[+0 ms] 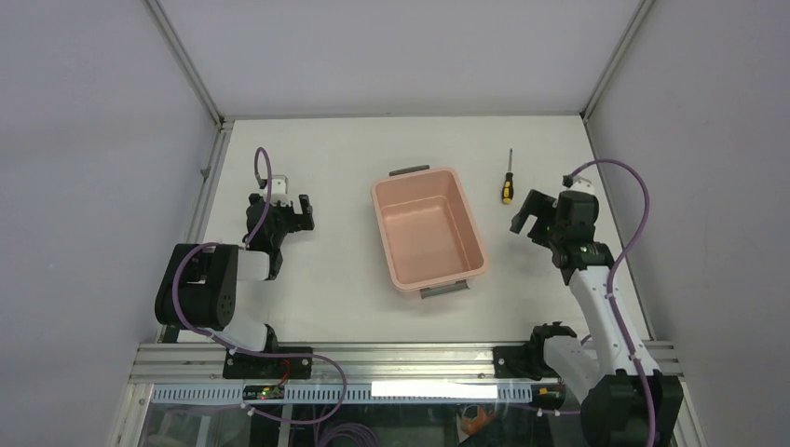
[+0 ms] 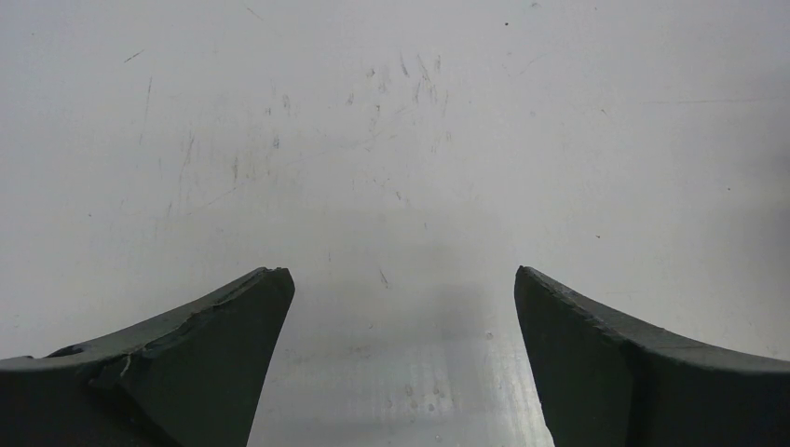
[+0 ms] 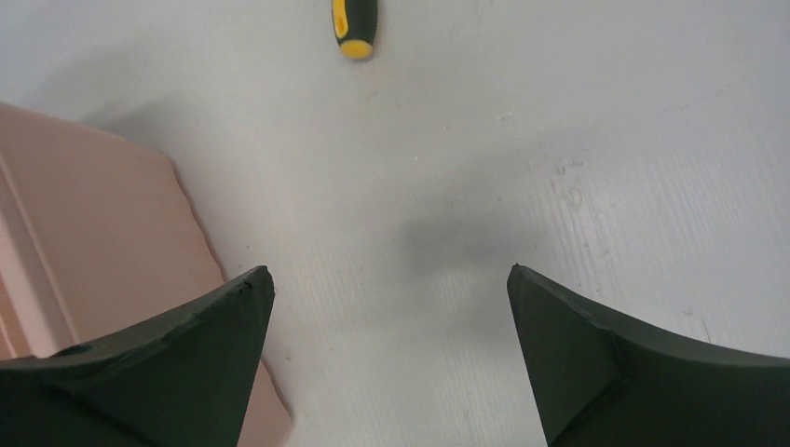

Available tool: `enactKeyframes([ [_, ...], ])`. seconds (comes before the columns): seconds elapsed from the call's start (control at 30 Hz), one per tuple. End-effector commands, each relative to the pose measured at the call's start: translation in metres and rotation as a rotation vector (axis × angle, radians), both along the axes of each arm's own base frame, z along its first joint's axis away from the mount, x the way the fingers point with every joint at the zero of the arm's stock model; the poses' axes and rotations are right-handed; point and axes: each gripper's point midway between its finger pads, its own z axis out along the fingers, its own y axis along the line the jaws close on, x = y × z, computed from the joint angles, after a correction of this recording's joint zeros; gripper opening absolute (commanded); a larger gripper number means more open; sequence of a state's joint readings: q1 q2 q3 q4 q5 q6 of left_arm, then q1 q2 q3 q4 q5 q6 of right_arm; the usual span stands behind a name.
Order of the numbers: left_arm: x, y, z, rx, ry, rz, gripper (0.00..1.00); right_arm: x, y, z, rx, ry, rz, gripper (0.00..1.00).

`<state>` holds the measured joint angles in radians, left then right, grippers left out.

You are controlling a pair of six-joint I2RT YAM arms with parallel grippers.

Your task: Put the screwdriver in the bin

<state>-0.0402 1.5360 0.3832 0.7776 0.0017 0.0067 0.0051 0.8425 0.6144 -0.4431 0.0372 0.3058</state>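
The screwdriver [image 1: 507,182], with a yellow-and-black handle and a thin dark shaft pointing to the far side, lies on the white table to the right of the bin [image 1: 429,230]. The bin is a pale pink tub with grey handles, and nothing shows inside it. My right gripper [image 1: 524,217] is open and empty, just near of the screwdriver and right of the bin. In the right wrist view the handle end [image 3: 355,26] shows at the top edge and the bin's wall [image 3: 102,242] at left. My left gripper [image 1: 300,210] is open and empty, left of the bin.
Grey walls and aluminium frame rails [image 1: 210,172] enclose the white table. The left wrist view shows only scuffed bare table [image 2: 391,168] between the fingers [image 2: 233,326]. Purple cables loop off both arms.
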Motion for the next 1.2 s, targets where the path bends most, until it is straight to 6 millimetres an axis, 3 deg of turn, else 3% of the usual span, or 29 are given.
enactKeyframes([
  [0.0,0.004,-0.006,0.017,-0.019,-0.055,-0.011,0.99,0.047,0.007,0.053,0.019,-0.078,0.039,0.99],
  [0.07,0.004,-0.005,0.017,-0.02,-0.055,-0.011,0.99,0.072,0.013,0.074,0.038,-0.076,0.066,0.99],
  [0.17,0.004,-0.006,0.017,-0.019,-0.055,-0.011,0.99,0.109,0.017,0.079,0.066,0.003,0.07,0.99],
  [0.3,0.004,-0.005,0.017,-0.019,-0.054,-0.01,0.99,0.156,0.025,0.053,0.118,0.2,0.076,0.99],
  [0.33,0.004,-0.005,0.017,-0.019,-0.055,-0.01,0.99,0.166,0.024,0.044,0.121,0.242,0.058,0.99],
  [0.37,0.004,-0.006,0.017,-0.019,-0.055,-0.011,0.99,0.181,0.021,0.048,0.112,0.249,0.042,0.99],
  [0.43,0.004,-0.005,0.017,-0.019,-0.055,-0.009,0.99,0.196,0.017,0.024,0.092,0.326,0.027,0.99],
  [0.47,0.004,-0.005,0.017,-0.019,-0.055,-0.009,0.99,0.207,0.014,0.022,0.076,0.336,0.016,0.99],
  [0.6,0.004,-0.005,0.017,-0.019,-0.055,-0.01,0.99,0.223,0.003,-0.017,0.024,0.442,-0.015,0.99],
  [0.77,0.004,-0.005,0.017,-0.019,-0.055,-0.01,0.99,0.217,0.001,-0.063,-0.002,0.555,-0.023,0.92],
  [0.83,0.004,-0.005,0.017,-0.019,-0.054,-0.01,0.99,0.212,-0.001,-0.077,-0.011,0.589,-0.033,0.85],
  [1.0,0.004,-0.005,0.017,-0.019,-0.055,-0.01,0.99,0.196,0.0,-0.104,-0.008,0.647,-0.019,0.52],
  [1.1,0.004,-0.005,0.017,-0.02,-0.055,-0.011,0.99,0.195,0.001,-0.111,-0.01,0.663,-0.009,0.21],
  [1.17,0.004,-0.005,0.017,-0.019,-0.054,-0.01,0.99,0.197,0.002,-0.105,-0.012,0.658,0.008,0.01],
])
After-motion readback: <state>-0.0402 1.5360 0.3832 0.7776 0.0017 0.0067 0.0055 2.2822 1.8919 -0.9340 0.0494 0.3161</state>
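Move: My right hand is open above the table, and the screwdriver lies about 23 cm straight ahead and some 11 cm lower, shaft pointing away, its handle on my near side. The bin's middle is about 23 cm to this hand's left, only 7 cm ahead and roughly 6 cm lower. From my idle left hand the screwdriver is around 63 cm to the right, about 11 cm ahead and slightly lower. I swing my right hand forward in an arc to the screwdriver, rising some 7 cm before plunging about 18 cm, overshooting the handle by a few centimetres and easing back over it. On the way down I tip the open fingers some 35 degrees until they point almost straight down, then close them on both sides of the handle and pinch it. ##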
